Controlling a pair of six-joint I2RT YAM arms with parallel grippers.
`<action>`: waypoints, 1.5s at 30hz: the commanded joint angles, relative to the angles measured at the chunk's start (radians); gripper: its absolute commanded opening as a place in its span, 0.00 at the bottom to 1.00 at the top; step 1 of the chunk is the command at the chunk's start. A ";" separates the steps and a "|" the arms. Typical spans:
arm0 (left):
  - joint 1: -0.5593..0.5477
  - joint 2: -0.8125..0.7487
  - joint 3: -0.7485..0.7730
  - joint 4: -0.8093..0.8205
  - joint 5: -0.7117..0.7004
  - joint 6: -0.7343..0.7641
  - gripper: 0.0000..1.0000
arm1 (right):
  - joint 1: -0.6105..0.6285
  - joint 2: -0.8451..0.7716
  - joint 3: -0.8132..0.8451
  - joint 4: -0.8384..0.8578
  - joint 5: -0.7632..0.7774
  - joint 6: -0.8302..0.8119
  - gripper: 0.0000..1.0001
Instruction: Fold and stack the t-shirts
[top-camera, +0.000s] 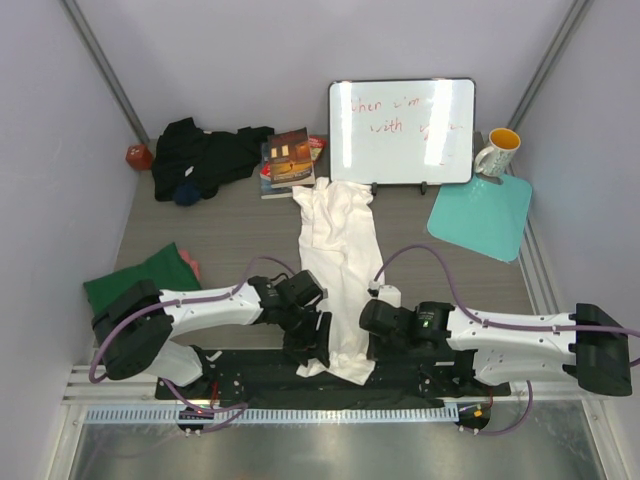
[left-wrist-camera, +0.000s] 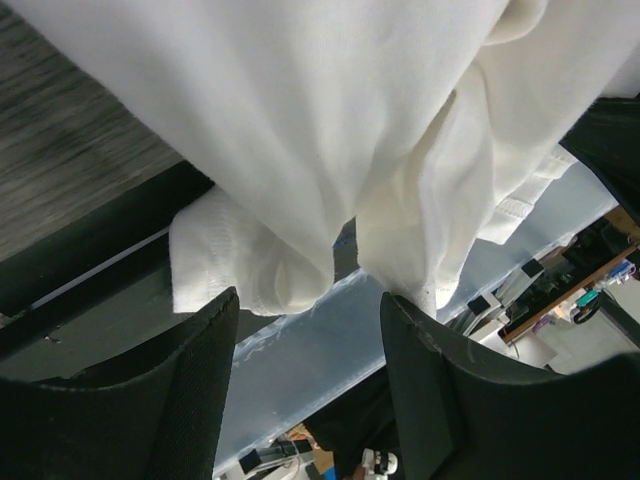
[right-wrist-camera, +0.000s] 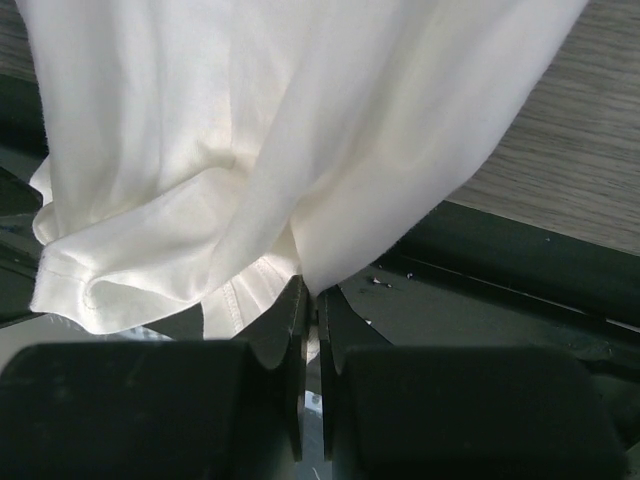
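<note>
A white t-shirt (top-camera: 335, 250) lies as a long narrow strip down the middle of the table, its near end reaching over the black strip at the front. My right gripper (top-camera: 372, 330) is shut on a fold of that cloth (right-wrist-camera: 250, 130), which is pinched between the fingertips (right-wrist-camera: 310, 285). My left gripper (top-camera: 310, 338) is at the shirt's near left side, open (left-wrist-camera: 308, 296). The white cloth (left-wrist-camera: 320, 120) hangs just past its fingers with nothing between them. A black t-shirt (top-camera: 205, 155) is heaped at the back left. A dark green one (top-camera: 140, 280) lies over a salmon pink one (top-camera: 190, 265) at the left.
A whiteboard (top-camera: 402, 130) stands at the back, with books (top-camera: 288, 162) to its left. A mug (top-camera: 497, 152) and a teal mat (top-camera: 482, 215) are at the back right. A small red object (top-camera: 139, 156) sits in the back left corner. A black strip (top-camera: 250, 378) runs along the near edge.
</note>
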 joint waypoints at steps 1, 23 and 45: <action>-0.010 -0.011 -0.010 0.037 0.065 -0.016 0.59 | 0.006 -0.007 -0.011 0.013 0.014 0.002 0.10; -0.011 0.077 -0.084 0.164 0.043 -0.042 0.49 | 0.006 -0.018 -0.114 0.142 -0.018 0.019 0.10; -0.013 -0.116 -0.003 0.158 0.151 -0.124 0.00 | 0.006 -0.073 0.157 -0.219 0.071 -0.060 0.01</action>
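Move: The part of the white t-shirt's near end to pinch sits about 3 cm below the open left fingers and 1 cm back. The right fingers are already at the shirt's near right edge, whose lower part lies about 3 cm below and 1 cm back of them. The shirt's far end lies some 36 cm ahead of the left hand and 3 cm to its right. The folded green shirt is about 37 cm to the left hand's left and 12 cm farther out. Sink the left gripper about 3 cm, easing slightly back, and shut its half-open fingers on the near end of the white t-shirt; then raise it some 4 cm, drifting a little right. Keep the right fingers nearly shut on the near right edge, lower them about 3 cm, then lift them roughly 5.5 cm, with a slight reach forward, as the left rises. ##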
